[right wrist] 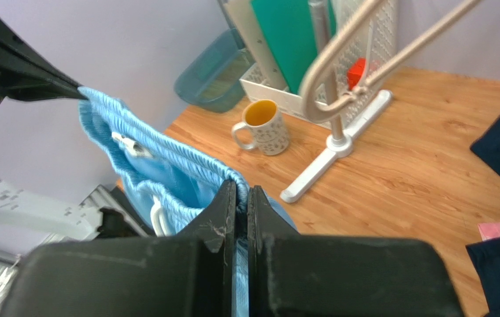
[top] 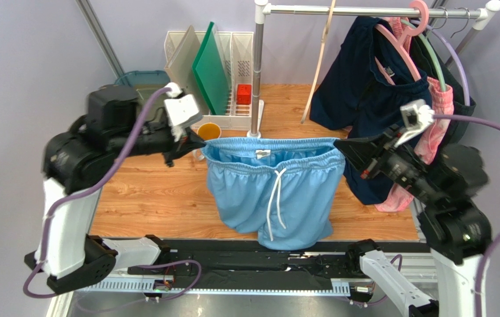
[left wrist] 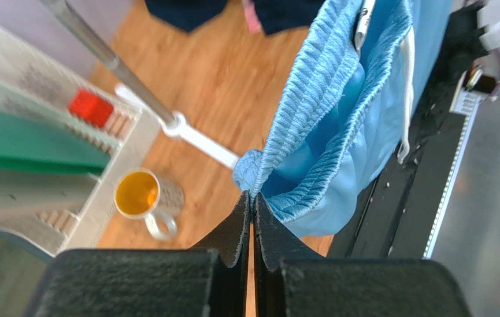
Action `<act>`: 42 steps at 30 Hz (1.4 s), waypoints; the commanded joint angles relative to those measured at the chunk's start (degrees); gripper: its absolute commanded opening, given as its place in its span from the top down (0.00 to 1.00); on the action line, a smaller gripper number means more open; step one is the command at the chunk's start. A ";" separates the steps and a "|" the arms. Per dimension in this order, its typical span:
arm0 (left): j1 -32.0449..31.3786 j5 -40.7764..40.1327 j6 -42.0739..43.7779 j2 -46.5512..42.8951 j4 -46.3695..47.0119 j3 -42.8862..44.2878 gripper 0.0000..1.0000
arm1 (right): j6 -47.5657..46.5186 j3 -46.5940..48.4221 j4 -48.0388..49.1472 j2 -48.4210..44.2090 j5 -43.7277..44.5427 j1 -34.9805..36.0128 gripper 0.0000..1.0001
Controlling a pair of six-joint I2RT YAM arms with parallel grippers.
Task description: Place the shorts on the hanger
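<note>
The sky-blue shorts (top: 272, 195) hang stretched by the waistband between my two grippers, above the wooden table, white drawstring dangling in front. My left gripper (top: 197, 140) is shut on the left end of the waistband (left wrist: 254, 173). My right gripper (top: 340, 143) is shut on the right end of the waistband (right wrist: 232, 177). The pale beige hanger (top: 320, 59) hangs from the metal rail (top: 371, 10) behind and above the shorts, apart from them; its lower loop shows in the right wrist view (right wrist: 338, 79).
A rack post (top: 257, 72) stands just behind the shorts. A white organiser (top: 214, 72) with a green board and a red block, and a yellow-lined mug (top: 209, 131), sit back left. Navy (top: 358, 79) and pink (top: 431, 132) garments hang on coloured hangers at right.
</note>
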 commanded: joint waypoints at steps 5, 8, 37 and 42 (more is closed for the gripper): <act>0.23 -18.88 -5.04 2.60 18.97 -24.88 1.00 | -3.21 -21.45 15.22 5.17 11.07 -0.31 1.00; 0.14 -13.37 -2.40 2.78 22.76 -38.21 1.00 | -5.77 -27.07 17.08 8.60 9.58 -0.40 1.00; -0.48 -3.06 -1.60 1.03 24.27 -49.89 0.15 | -10.68 -31.96 5.41 2.39 3.26 -0.31 0.00; -0.04 -5.51 1.38 -3.63 17.23 -40.65 0.00 | -7.36 -20.44 -3.65 1.66 11.14 -0.31 0.00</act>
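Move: Each hand pinches one end of the light-blue shorts' waistband high over the table. The bare table spot for the left end lies about 8 cm ahead of the left hand, 3 cm right and 39 cm down; the mug is 24 cm ahead and 1 cm left, the rack foot's near end 13 cm ahead and 11 cm right. The right end's spot is 10 cm ahead of the right hand, 1 cm left and 37 cm down; the navy shorts hang 24 cm ahead and 16 cm right of that hand. Bring both grippers down together nearly 40 cm and some 10 cm forward, still pinching the waistband and tipping the fingers about 45 degrees further downward, to the bare table in front of the mug and rack foot. At the bottom open both grippers wide, let go of the waistband, then lift clear some 15 cm, drawing slightly back and undoing about half the tip. ##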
